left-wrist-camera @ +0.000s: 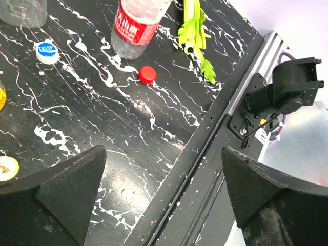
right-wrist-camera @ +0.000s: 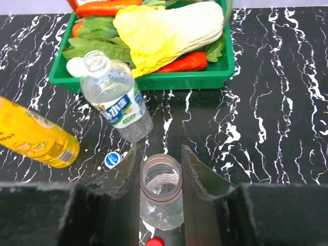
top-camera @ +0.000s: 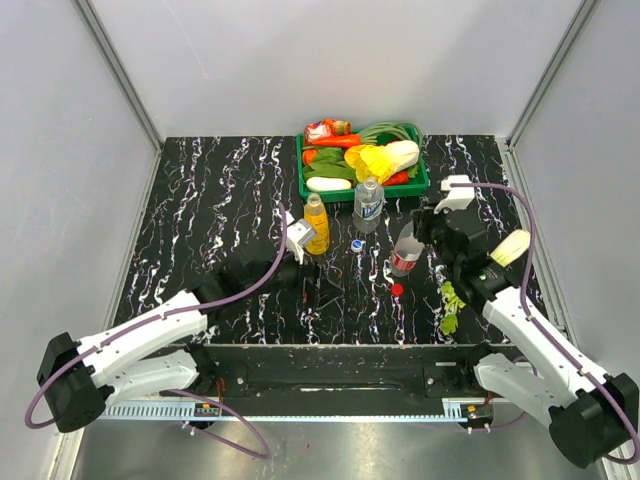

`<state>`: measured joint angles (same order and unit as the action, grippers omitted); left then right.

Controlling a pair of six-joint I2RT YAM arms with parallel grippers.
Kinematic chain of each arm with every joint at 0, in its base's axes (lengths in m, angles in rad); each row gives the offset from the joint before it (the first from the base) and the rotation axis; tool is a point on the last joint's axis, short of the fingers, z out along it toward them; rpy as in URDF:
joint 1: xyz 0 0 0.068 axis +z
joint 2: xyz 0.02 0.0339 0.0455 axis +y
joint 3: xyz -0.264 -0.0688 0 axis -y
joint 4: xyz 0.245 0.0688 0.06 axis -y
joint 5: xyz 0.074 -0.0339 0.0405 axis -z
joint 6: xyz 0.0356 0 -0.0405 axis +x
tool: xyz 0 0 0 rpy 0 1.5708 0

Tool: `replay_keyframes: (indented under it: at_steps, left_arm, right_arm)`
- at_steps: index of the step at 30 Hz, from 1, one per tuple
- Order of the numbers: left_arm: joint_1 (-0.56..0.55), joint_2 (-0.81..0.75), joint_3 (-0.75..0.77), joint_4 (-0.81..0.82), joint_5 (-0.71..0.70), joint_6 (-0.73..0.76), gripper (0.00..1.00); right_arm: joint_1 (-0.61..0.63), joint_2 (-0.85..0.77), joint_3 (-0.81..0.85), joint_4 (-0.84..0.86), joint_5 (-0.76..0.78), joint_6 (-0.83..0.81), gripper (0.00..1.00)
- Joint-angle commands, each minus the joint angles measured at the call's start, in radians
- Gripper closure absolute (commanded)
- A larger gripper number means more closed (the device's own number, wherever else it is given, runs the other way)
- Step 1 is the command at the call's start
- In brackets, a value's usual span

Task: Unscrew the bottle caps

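Observation:
Three bottles stand uncapped in front of the tray: the orange juice bottle (top-camera: 316,225) (right-wrist-camera: 36,136), the clear water bottle (top-camera: 368,205) (right-wrist-camera: 117,97) and the red-label bottle (top-camera: 405,258) (left-wrist-camera: 137,25). My right gripper (top-camera: 418,236) (right-wrist-camera: 160,177) is shut on the red-label bottle's open neck (right-wrist-camera: 160,179). The red cap (top-camera: 397,289) (left-wrist-camera: 147,74) (right-wrist-camera: 155,242) lies on the table beside that bottle. Between the bottles rests the blue cap (top-camera: 357,244) (left-wrist-camera: 45,52) (right-wrist-camera: 111,159). A yellow cap (left-wrist-camera: 6,168) lies near my left finger. My left gripper (top-camera: 312,288) (left-wrist-camera: 164,169) hangs open and empty above the table.
A green tray (top-camera: 304,185) (right-wrist-camera: 154,81) of vegetables sits at the back of the table. A celery stalk (top-camera: 450,305) (left-wrist-camera: 197,38) lies near the right arm. The metal front rail (left-wrist-camera: 215,133) runs along the near edge.

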<state>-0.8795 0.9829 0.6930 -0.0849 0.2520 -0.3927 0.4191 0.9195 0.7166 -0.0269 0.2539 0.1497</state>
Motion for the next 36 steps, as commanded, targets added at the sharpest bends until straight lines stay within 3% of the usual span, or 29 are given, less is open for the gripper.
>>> replay_keyframes:
  at_steps: [1, 7, 9, 10, 11, 14, 17, 21, 29, 36]
  left_arm:
    - [0.013, -0.038, -0.004, 0.065, 0.013, -0.011, 0.01]
    - [0.025, -0.059, -0.015, 0.056, -0.002, -0.014, 0.01]
    - [0.028, -0.066, -0.021, 0.057, -0.01, -0.015, 0.01]
    - [0.03, -0.069, -0.023, 0.057, -0.014, -0.017, 0.01]
    - [0.03, -0.07, -0.024, 0.056, -0.016, -0.018, 0.01]
    - [0.031, -0.078, -0.029, 0.056, -0.017, -0.02, 0.01]
    - [0.031, -0.081, -0.035, 0.062, -0.025, -0.021, 0.01]
    - [0.033, -0.084, -0.033, 0.068, -0.02, -0.026, 0.01]
    - [0.062, -0.078, -0.024, 0.068, -0.056, -0.015, 0.01]
    - [0.158, -0.076, 0.016, 0.004, -0.146, -0.006, 0.01]
  right_arm:
    - [0.095, -0.01, -0.011, 0.047, 0.151, -0.038, 1.0]
    - [0.181, -0.027, -0.051, 0.048, 0.241, -0.042, 0.96]
    - [0.21, -0.021, -0.046, 0.044, 0.272, -0.044, 0.86]
    - [0.221, -0.021, -0.04, 0.036, 0.275, -0.045, 0.76]
    - [0.231, -0.022, -0.036, 0.033, 0.283, -0.048, 0.61]
    - [0.25, -0.028, -0.022, 0.033, 0.295, -0.052, 0.35]
    - [0.25, -0.041, 0.0, -0.008, 0.291, -0.041, 0.17]
    - [0.251, -0.083, 0.043, -0.036, 0.222, 0.01, 0.03]
    - [0.25, -0.09, 0.141, -0.096, 0.133, 0.057, 0.0]
    - [0.251, -0.041, 0.188, -0.1, 0.108, 0.079, 0.0]
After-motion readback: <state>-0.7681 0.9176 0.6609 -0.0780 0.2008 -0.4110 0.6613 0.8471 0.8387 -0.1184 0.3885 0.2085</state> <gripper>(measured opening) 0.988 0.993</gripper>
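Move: The uncapped red-label bottle is held by the neck in the right hand, its base near the table. Its standing spot is about 3 cm left, 3 cm back and 20 cm below. The red cap lies some 8 cm back and 4 cm left, the blue cap about 14 cm left and 5 cm ahead, the clear bottle about 12 cm left and 11 cm ahead. From the left hand, the red-label bottle is roughly 15 cm ahead and 20 cm right. Left and back by about 3 cm each, barely sinking, the right hand brings the bottle's neck over its base beside the red cap, then opens wide to let go of it and rises some 7 cm, still edging left. The empty, open left hand rises slightly, then swings forward and left towards the yellow bottle, turning a little counter-clockwise. ##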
